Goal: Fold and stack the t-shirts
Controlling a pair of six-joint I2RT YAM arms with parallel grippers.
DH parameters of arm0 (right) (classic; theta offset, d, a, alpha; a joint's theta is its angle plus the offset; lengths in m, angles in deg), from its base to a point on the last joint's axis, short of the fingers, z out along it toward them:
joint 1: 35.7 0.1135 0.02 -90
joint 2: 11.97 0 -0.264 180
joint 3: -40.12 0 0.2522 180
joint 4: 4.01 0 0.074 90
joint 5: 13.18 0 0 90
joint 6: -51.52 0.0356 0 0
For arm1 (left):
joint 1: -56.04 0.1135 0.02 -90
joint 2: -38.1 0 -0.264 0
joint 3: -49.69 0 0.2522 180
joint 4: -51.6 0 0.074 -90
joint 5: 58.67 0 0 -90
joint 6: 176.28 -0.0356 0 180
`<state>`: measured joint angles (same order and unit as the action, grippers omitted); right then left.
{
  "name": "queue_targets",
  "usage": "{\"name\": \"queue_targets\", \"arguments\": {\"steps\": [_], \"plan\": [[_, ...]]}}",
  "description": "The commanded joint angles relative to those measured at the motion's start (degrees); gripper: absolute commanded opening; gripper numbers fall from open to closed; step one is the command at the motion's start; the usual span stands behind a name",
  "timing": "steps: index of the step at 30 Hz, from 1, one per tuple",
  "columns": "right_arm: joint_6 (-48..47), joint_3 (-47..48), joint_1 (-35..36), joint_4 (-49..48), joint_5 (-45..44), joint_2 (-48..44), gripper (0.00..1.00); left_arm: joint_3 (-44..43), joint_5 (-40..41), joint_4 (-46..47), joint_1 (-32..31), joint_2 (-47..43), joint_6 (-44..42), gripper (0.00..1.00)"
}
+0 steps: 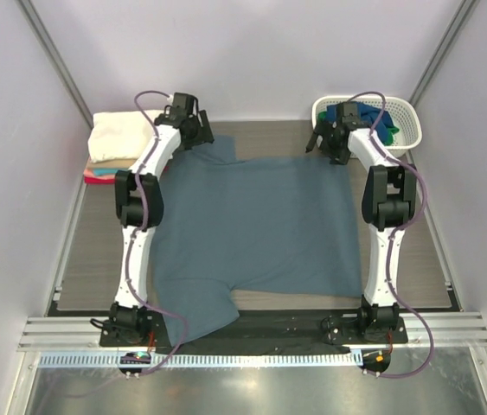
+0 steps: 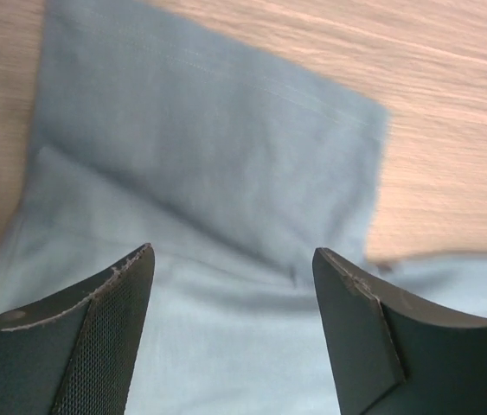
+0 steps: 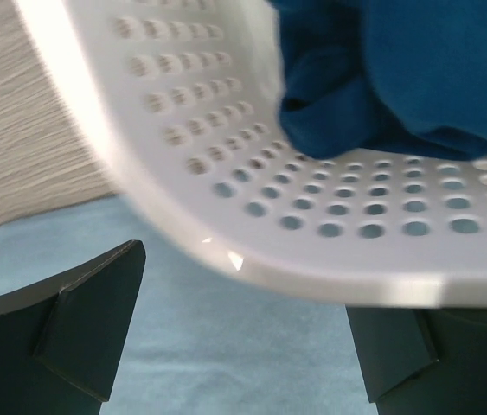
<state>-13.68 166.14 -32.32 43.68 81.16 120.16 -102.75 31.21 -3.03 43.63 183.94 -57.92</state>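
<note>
A slate grey-blue t-shirt [image 1: 252, 225] lies spread flat on the table, with one sleeve at the far left and one hanging at the near left. My left gripper [image 1: 198, 131] is open and empty just above the far-left sleeve [image 2: 208, 147], fingers either side of the cloth [image 2: 233, 259]. My right gripper [image 1: 325, 143] is open and empty over the shirt's far-right corner [image 3: 226, 346], right against the basket. A folded cream t-shirt [image 1: 120, 137] lies on top of teal and red ones [image 1: 100, 175] at the far left. Dark blue [image 1: 360, 112] and green [image 1: 390, 134] shirts lie in the basket.
The white perforated basket [image 1: 412, 112] stands at the far right corner. Its rim [image 3: 252, 173] fills the right wrist view just above the fingers, with a dark blue shirt [image 3: 399, 69] inside. Bare wooden table [image 2: 451, 104] shows beyond the sleeve.
</note>
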Motion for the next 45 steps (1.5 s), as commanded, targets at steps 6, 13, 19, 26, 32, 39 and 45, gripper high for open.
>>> {"name": "queue_targets", "arguments": {"steps": [6, 13, 19, 26, 32, 39, 45], "plan": [[-2.47, -12.31, 1.19, -3.26, 6.3, -20.15, 1.0, 33.69, 2.66, 3.59, -2.97, -37.96, 2.31, 0.75], [-0.9, -37.01, 6.9, -3.26, 0.24, -36.67, 1.0, 67.59, 7.23, 5.09, -5.96, -60.83, 4.94, 0.75], [1.04, -52.84, 7.52, -4.58, -1.79, -43.63, 1.0, 86.36, 7.85, 7.02, -8.07, -70.69, 10.48, 0.75], [2.01, -53.39, 7.35, -5.98, -6.44, -36.35, 1.0, 90.34, 8.56, 10.19, -8.43, -64.64, 11.11, 0.74], [1.57, -44.7, 3.41, -5.98, -7.51, -22.99, 1.0, 81.73, 10.67, 11.16, -6.77, -48.66, 6.63, 0.74], [0.87, -29.76, -1.53, -2.83, -6.45, -12.44, 0.99, 62.7, 8.99, 8.1, -2.1, -33.79, 5.05, 0.71], [-0.1, -27.18, -1.44, 0.08, -5.13, -17.94, 0.99, 53.14, 8.9, 1.05, -3.59, -36.65, 3.63, 0.71]]}}
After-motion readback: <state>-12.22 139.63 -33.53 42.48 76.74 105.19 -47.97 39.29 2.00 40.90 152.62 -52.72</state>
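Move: The left gripper wants the t-shirt's left side, at a spot about 35 cm back, 5 cm to its left and 7 cm below. The stack stands some 24 cm to its left and 3 cm back; the shirt's near sleeve is about 60 cm straight back. The right gripper wants the shirt's right side, about 24 cm back, 2 cm left and 4 cm below. The basket is about 13 cm to its right and 6 cm ahead; the shirt's near right corner lies 50 cm back and 8 cm right. Lift both open grippers and swing them back over the spread shirt in an arc, the left about 35 cm, the right about 25 cm, tipping the fingers more steeply down. Lower them onto the cloth and, without closing, drag it forward some 15 cm with the fingertips, both hands together. ##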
